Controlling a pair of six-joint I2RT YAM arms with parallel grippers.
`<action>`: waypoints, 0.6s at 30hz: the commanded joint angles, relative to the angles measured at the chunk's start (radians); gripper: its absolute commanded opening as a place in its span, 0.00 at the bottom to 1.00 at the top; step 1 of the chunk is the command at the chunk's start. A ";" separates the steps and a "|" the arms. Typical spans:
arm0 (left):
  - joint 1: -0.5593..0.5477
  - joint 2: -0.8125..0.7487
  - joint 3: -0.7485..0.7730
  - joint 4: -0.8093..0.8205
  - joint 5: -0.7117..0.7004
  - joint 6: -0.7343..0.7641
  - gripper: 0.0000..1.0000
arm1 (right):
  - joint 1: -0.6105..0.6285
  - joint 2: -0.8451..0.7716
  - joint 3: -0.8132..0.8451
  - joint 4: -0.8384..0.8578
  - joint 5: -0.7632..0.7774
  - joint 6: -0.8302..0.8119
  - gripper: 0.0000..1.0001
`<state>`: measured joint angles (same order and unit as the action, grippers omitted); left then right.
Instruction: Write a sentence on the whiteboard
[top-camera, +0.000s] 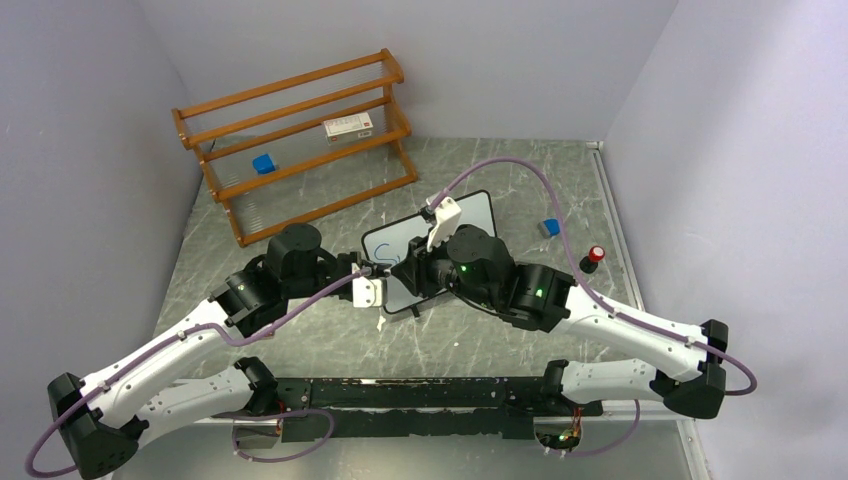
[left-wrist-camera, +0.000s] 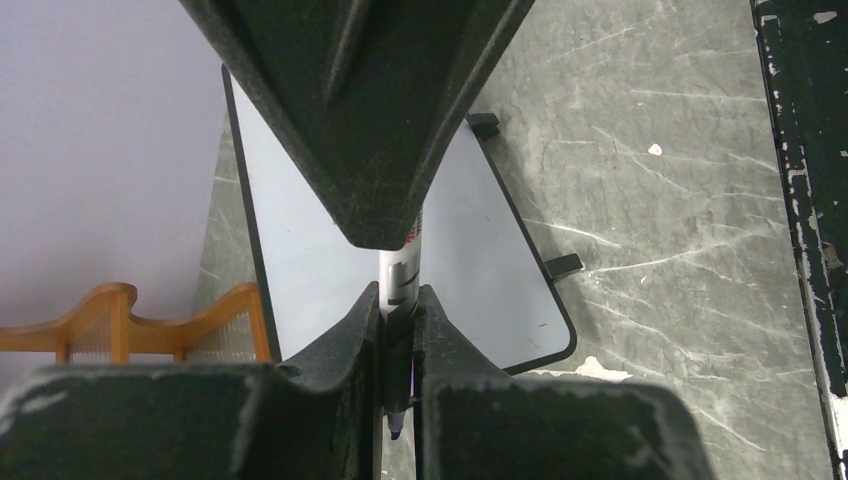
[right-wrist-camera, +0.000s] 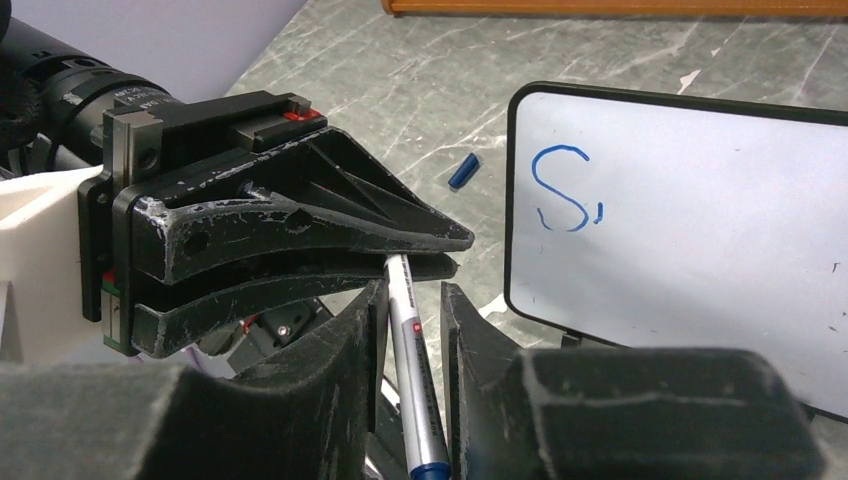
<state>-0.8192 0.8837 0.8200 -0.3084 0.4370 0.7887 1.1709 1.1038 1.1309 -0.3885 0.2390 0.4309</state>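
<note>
The whiteboard (top-camera: 472, 214) lies tilted on the table, black-framed; in the right wrist view the whiteboard (right-wrist-camera: 700, 230) carries the sentence (right-wrist-camera: 560, 190) as a blue "S" and one short stroke. My left gripper (left-wrist-camera: 400, 300) is shut on a silver marker (left-wrist-camera: 401, 268), whose blue tip pokes out behind the fingers. Both grippers meet above the left part of the board. My right gripper (right-wrist-camera: 412, 295) straddles the marker (right-wrist-camera: 412, 370) barrel, open, with narrow gaps either side. The left gripper (right-wrist-camera: 300, 230) clamps the marker's far end there.
A blue marker cap (right-wrist-camera: 463, 171) lies on the table left of the board. A wooden rack (top-camera: 300, 130) at the back left holds a small box (top-camera: 348, 126) and a blue block (top-camera: 263, 163). A blue-white object (top-camera: 549, 228) and a red-topped item (top-camera: 596, 254) sit right.
</note>
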 joint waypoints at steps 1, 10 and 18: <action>-0.003 0.005 0.024 0.017 -0.011 0.005 0.05 | -0.013 0.013 0.010 -0.006 -0.042 0.006 0.29; -0.002 0.008 0.024 0.015 -0.006 0.013 0.05 | -0.031 0.014 0.010 -0.010 -0.077 0.001 0.26; -0.004 0.008 0.012 0.032 -0.025 -0.001 0.06 | -0.047 0.014 0.004 -0.016 -0.095 -0.011 0.00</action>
<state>-0.8200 0.8906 0.8200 -0.3130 0.4297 0.7959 1.1370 1.1225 1.1316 -0.3912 0.1501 0.4297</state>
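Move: The marker, slanting up and rightward out of the left fingers, runs between the right hand's parted pads; its middle is about 1 cm left of and 1 cm below the right hand, level with it forward. From the left hand this middle lies some 4 cm right and 3 cm up, level forward. The whiteboard's centre is roughly 14 cm ahead, 8 cm right and 17 cm below the right hand; the blue cap lies about 13 cm ahead, 17 cm left and 25 cm below it. Down a little first, not quite 1 cm, while easing half a centimetre left, the right hand settles around the barrel, turning only slightly counter-clockwise. Then it stays at that height and its fingers close from about a third open to nearly shut, pinching the marker's barrel beyond the left fingertips. The left hand stays put and keeps its pinch nearer the nib. ##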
